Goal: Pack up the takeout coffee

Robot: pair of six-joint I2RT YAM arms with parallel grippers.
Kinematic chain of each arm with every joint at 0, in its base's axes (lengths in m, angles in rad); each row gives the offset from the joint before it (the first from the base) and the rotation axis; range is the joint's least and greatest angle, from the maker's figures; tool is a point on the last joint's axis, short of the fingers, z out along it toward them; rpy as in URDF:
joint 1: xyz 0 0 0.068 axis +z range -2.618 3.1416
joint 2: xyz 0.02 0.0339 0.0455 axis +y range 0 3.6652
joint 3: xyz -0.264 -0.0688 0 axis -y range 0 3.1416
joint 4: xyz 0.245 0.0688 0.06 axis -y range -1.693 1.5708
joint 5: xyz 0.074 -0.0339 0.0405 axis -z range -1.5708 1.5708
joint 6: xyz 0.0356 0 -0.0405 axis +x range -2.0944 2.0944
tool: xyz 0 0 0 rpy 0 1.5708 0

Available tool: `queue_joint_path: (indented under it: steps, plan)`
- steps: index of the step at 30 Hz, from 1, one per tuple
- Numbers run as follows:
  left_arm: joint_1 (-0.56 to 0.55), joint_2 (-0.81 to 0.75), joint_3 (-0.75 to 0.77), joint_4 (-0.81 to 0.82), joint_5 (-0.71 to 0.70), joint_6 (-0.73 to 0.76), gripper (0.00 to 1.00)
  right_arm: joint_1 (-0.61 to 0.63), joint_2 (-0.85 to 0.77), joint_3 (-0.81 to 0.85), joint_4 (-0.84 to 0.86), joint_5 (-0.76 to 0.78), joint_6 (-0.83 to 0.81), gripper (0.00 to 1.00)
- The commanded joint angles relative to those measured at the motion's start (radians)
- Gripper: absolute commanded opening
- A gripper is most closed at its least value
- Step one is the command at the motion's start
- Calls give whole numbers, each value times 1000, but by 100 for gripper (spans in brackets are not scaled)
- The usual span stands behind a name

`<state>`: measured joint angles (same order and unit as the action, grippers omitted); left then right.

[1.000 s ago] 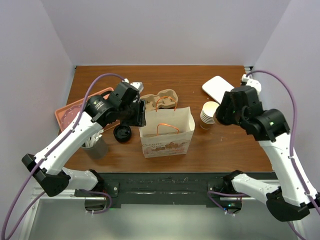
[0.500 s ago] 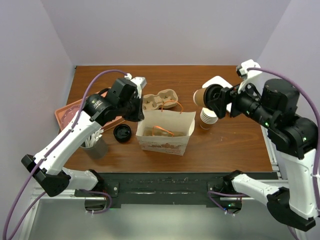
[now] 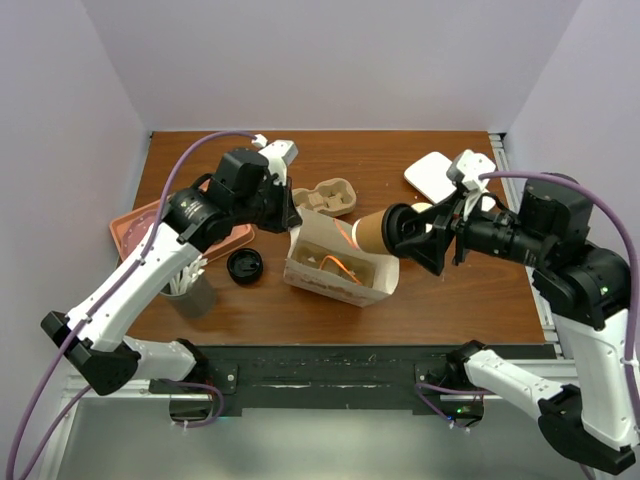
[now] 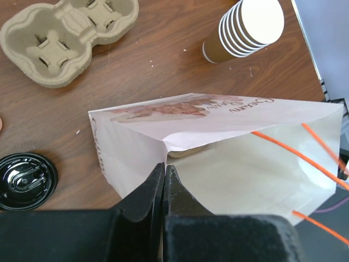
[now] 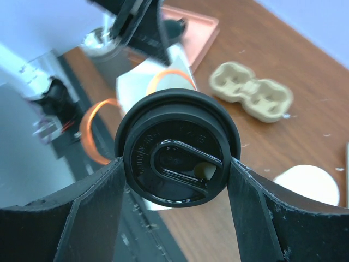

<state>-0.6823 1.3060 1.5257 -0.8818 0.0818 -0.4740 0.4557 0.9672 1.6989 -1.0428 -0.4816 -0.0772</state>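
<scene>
The takeout coffee (image 3: 370,232), a tan cup with a black sip lid (image 5: 177,147), lies sideways in the air, its base pointing left at the bag's mouth. My right gripper (image 3: 405,236) is shut on it just behind the lid, one finger (image 5: 90,210) on each side. The white paper bag (image 3: 335,268) with orange handles is upright, opening upwards. My left gripper (image 4: 164,170) is shut on the bag's upper rim (image 3: 292,226) and holds it up. The bag's inside (image 4: 256,164) looks empty apart from a cardboard cup carrier at the bottom.
A cardboard cup carrier (image 3: 325,196) lies behind the bag, a loose black lid (image 3: 244,265) to its left. A stack of lidless cups (image 4: 245,27) stands behind the right gripper, near a white flat object (image 3: 433,172). A pink tray (image 3: 148,226) and a metal pot (image 3: 190,292) sit left.
The left gripper closed on the bag's rim. The right arm lifted the coffee, turned it sideways and carried it left to the bag's mouth.
</scene>
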Motion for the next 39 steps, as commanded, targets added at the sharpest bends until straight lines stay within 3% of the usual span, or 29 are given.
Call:
queue_joint_path:
  steps: [1,10,18,26,29,33,34,39]
  plan:
    - [13,-37,1,86,29,8,0,9,-5,-47,20,-123,27,38]
    - [27,7,42,8,75,5,0,9,-19,-13,-22,-80,25,37]
    - [26,81,149,-130,45,2,0,9,80,197,12,-64,50,37]
    - [29,47,120,-92,79,15,0,20,94,130,53,-72,54,34]
    - [29,-2,48,-14,98,28,0,73,110,120,56,-29,54,32]
    - [33,-20,1,13,134,-5,0,367,177,149,26,197,70,31]
    - [33,-34,-7,20,141,-8,0,398,186,157,9,295,98,28]
    - [35,-100,-71,93,141,17,0,510,191,108,38,461,122,27]
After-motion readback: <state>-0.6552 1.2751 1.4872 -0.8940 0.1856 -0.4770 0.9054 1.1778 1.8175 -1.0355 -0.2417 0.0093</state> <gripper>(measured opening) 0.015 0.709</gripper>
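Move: The right hand holds the coffee cup by its lid end, base pointing forward-left. From it the bag's open mouth lies about 9 cm left, 2 cm ahead and some 16 cm lower, while the stack of empty cups stands roughly 17 cm ahead, 8 cm right and 36 cm below. The left hand already pinches a rim corner. From it the mouth's middle is about 9 cm right, 5 cm back and 4 cm down; a black lid on the table lies 12 cm left, 3 cm ahead, 28 cm down. Keeping its grip on the cup, the right hand dips some 2.5 cm beside the bag's right rim, lifts about 7 cm to get height, then swings left roughly 8 cm over the mouth while sinking again by about 5 cm and turning some 10 degrees counter-clockwise. The left hand keeps its shut fingers on the rim corner all the while, steadying the bag with only small dips and tilts and easing back towards the base by about 1.5 cm at the end. ##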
